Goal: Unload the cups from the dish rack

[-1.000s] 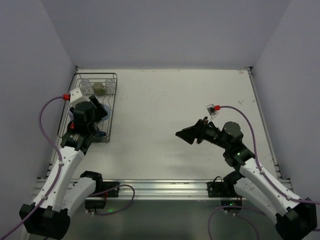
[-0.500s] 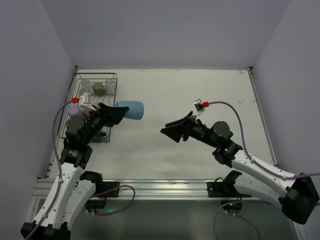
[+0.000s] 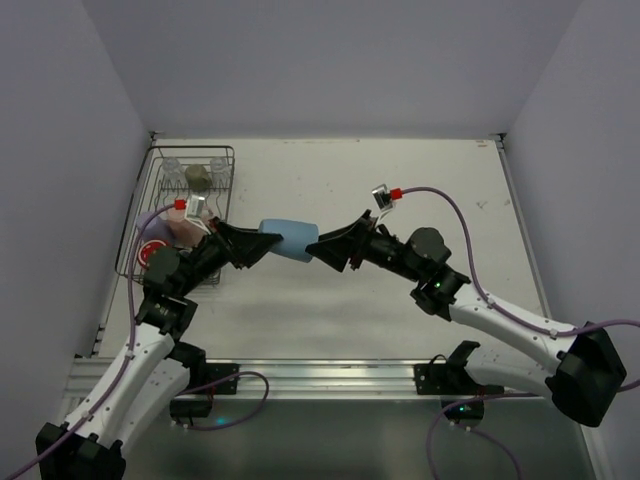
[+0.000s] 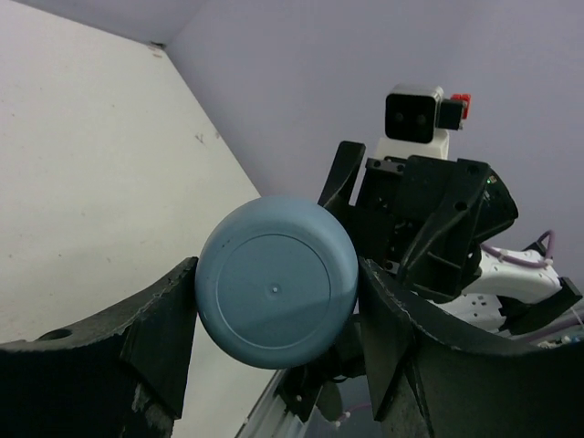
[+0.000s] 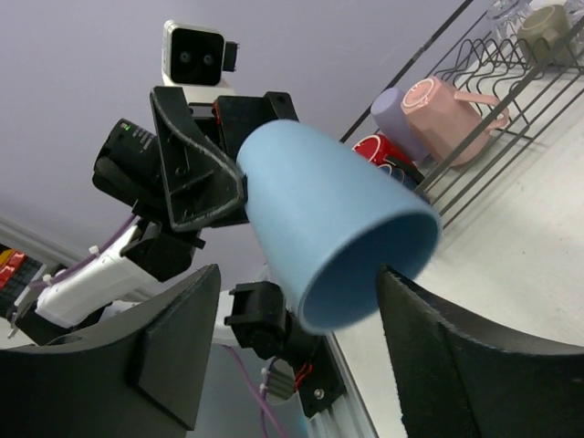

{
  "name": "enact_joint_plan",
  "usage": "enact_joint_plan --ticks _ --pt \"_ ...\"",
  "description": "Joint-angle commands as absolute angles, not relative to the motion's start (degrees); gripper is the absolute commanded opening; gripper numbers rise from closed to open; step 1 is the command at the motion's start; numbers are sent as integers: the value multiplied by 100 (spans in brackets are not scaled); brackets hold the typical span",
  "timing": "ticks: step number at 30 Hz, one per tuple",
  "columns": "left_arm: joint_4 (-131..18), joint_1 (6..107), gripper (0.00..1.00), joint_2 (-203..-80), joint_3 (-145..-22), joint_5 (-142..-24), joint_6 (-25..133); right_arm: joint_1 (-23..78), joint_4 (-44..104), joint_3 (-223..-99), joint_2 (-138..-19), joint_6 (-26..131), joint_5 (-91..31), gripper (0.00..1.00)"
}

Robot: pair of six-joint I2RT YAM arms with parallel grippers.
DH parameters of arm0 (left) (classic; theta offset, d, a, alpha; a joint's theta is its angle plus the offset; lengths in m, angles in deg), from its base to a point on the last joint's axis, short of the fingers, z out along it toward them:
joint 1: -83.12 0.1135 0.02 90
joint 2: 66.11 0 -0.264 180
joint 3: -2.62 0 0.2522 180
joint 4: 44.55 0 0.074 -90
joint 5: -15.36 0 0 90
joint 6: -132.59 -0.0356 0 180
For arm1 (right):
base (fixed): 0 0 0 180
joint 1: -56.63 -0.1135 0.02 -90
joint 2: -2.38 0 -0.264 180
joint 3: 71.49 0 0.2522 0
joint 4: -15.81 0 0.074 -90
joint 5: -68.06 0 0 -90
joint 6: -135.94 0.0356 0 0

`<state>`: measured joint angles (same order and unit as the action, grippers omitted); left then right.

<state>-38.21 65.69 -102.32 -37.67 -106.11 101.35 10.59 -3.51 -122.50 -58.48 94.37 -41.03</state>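
My left gripper (image 3: 262, 243) is shut on a light blue tumbler (image 3: 290, 238) and holds it on its side above the table, right of the dish rack (image 3: 232, 190). In the left wrist view the tumbler's round base (image 4: 276, 283) sits clamped between both fingers. My right gripper (image 3: 322, 248) is open, its jaws standing either side of the tumbler's open rim (image 5: 365, 265) with a gap on the left. A pink mug (image 5: 443, 105), a lavender cup (image 5: 394, 114) and a red mug (image 5: 379, 151) sit in the dish rack (image 5: 511, 82). A beige-olive mug (image 3: 198, 177) and clear glasses (image 3: 172, 170) stand at the rack's far end.
The rack lies against the left wall of the white table (image 3: 400, 190). Grey walls close the table on the left, back and right. The two arms meet nose to nose over the table's middle left.
The left arm lifted the blue tumbler out of the rack and carried it right. The right arm swung left to meet it, and its jaws narrowed a little.
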Motion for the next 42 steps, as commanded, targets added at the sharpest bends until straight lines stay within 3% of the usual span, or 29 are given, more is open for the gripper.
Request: enact_joint_plan --ticks 1,4,6,7,8,9,11,12,14,18,22,24,29,36,42 --pt "-3106 6273 20 -10338 -3690 -10769 10341 988 -840 -12585 -6037 9481 -4074 67" --pt "-2939 6141 22 -10522 -3619 -10812 10341 970 -989 -12673 -6187 9542 -4092 61" --pt "-2913 6071 24 -10636 -3619 -10813 10263 970 -1086 -12717 -6240 9560 -4057 45" --pt "-2930 6053 35 -10672 -3645 -10839 10158 961 -1086 -12717 -6231 9560 -4013 38" --pt "-3078 6053 43 -10707 -3672 -10857 10087 961 -1069 -12717 -6222 9560 -3891 20" --pt "-3245 6053 60 -10716 -3820 -10857 9965 961 -981 -12709 -6170 9499 -3812 12" --pt "-4259 6053 75 -10655 -4101 -10682 9324 961 -492 -12752 -6082 9394 -3523 0" --pt "-4632 6053 89 -10602 -4433 -10568 9035 970 -219 -12796 -5977 9219 -3434 0" --pt "-5622 6053 100 -10401 -4725 -10050 8340 970 640 -12980 -5854 8911 -3214 0" --pt "-7217 6053 100 -10092 -5533 -8969 7249 1118 2276 -13349 -5590 7955 -2311 0" --pt "-7930 6044 100 -9776 -5483 -7968 6511 1863 4052 -14034 -5843 7338 -2220 0" --pt "-8010 6053 100 -9635 -5194 -7755 6387 2391 5089 -14657 -6361 6918 -2316 0" --pt "-7966 6053 100 -9486 -4709 -7499 6193 2543 7012 -16704 -8422 6089 -1351 0" --pt "-7958 6062 100 -9231 -4709 -7578 6140 2578 8150 -19043 -10832 5325 -1016 0" --pt "-7923 6062 100 -9169 -4683 -7692 6140 2675 8591 -20380 -11925 4938 -1076 0"
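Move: The blue cup is still in the left gripper, held near its base in mid-air; its middle is about 4 cm right of the left hand and 1 cm ahead, level. From the right hand, open at the rim, it lies some 7 cm left and 1 cm ahead, level. In the rack, the pink cup is roughly 13 cm ahead of the left hand, 22 cm left and 20 below; the red cup is about 7 ahead, 32 left and 20 below. Easing rightward about 2 cm, the left hand feeds the cup's rim between the right fingers, which pinch its wall; then the left fingers open, let go and back off to the left, sinking and tipping down. The right hand carries the cup about 25 cm forward, also down 18 cm and somewhat right, swinging its fingers from leftward to steeply downward. ##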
